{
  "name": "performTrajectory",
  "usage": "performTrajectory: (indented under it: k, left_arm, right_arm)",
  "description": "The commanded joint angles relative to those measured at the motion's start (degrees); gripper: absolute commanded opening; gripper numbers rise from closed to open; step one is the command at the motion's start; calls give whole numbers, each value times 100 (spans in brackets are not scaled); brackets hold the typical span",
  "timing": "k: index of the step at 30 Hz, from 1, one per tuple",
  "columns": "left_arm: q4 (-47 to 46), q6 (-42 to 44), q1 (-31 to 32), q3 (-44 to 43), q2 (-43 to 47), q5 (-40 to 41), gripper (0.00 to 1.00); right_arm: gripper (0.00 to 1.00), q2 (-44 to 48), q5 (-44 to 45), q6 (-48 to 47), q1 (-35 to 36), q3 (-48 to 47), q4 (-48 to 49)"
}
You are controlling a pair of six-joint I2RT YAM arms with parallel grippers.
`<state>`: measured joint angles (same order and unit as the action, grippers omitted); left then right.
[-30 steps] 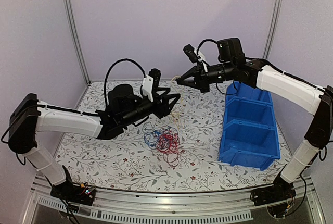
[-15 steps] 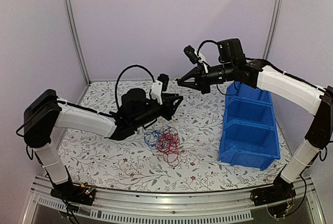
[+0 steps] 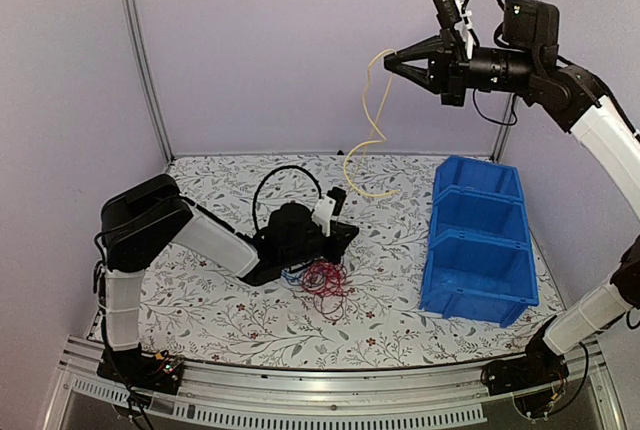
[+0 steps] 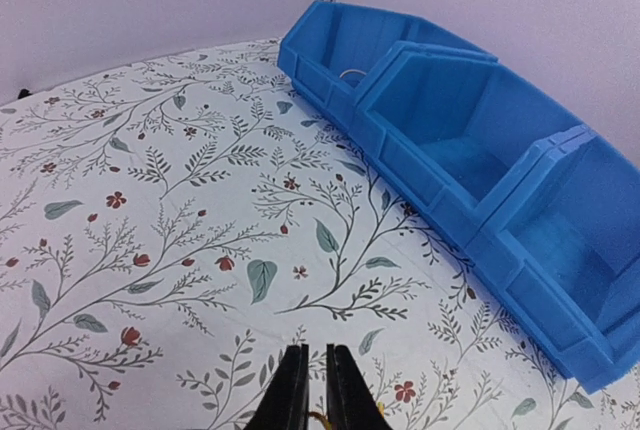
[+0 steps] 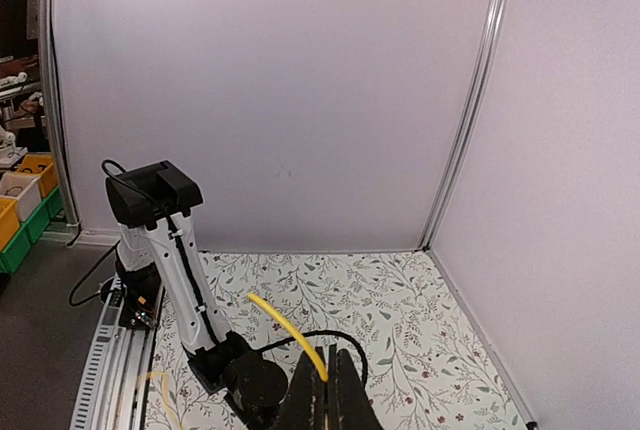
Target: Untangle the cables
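Observation:
The cables (image 3: pixel 322 278) lie as a small clump of red and blue wires at the table's middle. My left gripper (image 3: pixel 349 234) is low at the clump's far edge. In the left wrist view its fingers (image 4: pixel 317 352) are almost together, with an orange strand (image 4: pixel 322 418) caught between them near their base. High at the upper right, my right gripper (image 3: pixel 388 58) is shut on one end of a pale yellow cable (image 3: pixel 366 140). That cable hangs in loose curves above the table. The right wrist view shows the yellow cable (image 5: pixel 285 323) pinched at the right gripper's (image 5: pixel 327 350) tips.
A row of blue bins (image 3: pixel 478 250) stands on the right side of the floral table (image 3: pixel 220 300), also in the left wrist view as blue bins (image 4: pixel 470 150). Purple walls and metal posts (image 3: pixel 140 50) close in the back and sides.
My right gripper has risen up and to the right, drawing the yellow cable out of the clump. The left arm has dropped to the clump and its jaws have closed.

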<state>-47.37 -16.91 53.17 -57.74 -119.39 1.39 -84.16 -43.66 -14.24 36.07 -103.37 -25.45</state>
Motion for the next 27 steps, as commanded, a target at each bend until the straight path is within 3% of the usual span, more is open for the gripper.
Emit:
performTrajectory:
  k: [1,11,17,19,27]
  left_arm:
    - [-233,-84,-76,-87,-109,-95,4]
    - [-8,190,-105,131,260,-365,15]
    - [402,354,-96,18,303,-406,42]
    - [307,314,-88,94,355,-435,47]
    - [87,252,-17,360,479,-524,54]
  right_arm:
    - [0,281,-3,18,-559,-488,-184]
    - [0,777,883,-303,-1729,-54,-219]
    - [0,959,1681,-484,-2366,121,112]
    - [0,954,1946,-554,-2553,121,256]
    - [0,704,2527,-592,-3294,97,874]
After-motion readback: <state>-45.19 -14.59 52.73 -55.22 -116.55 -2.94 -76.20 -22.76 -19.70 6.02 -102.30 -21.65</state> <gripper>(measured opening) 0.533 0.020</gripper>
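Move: From the right hand, which already holds the yellow cable high up, the far blue bin lies about 31 cm ahead, 30 cm to the right and 40 cm below; the middle bin is some 18 cm nearer the base than that one. The red and blue tangle lies about 8 cm back, 6 cm left and 4 cm below the left hand, whose neighbouring middle bin stands some 33 cm right and 4 cm ahead. Keeping the yellow cable pinched and dangling, the right hand sweeps about 23 cm to the right and 12 cm forward towards the far bin, rising a little, while it swings some 50 degrees clockwise so the fingers come round to point more forward. The left hand stays low by the tangle, first nearly shut, then spreads its fingers to about half open while easing back slightly. ##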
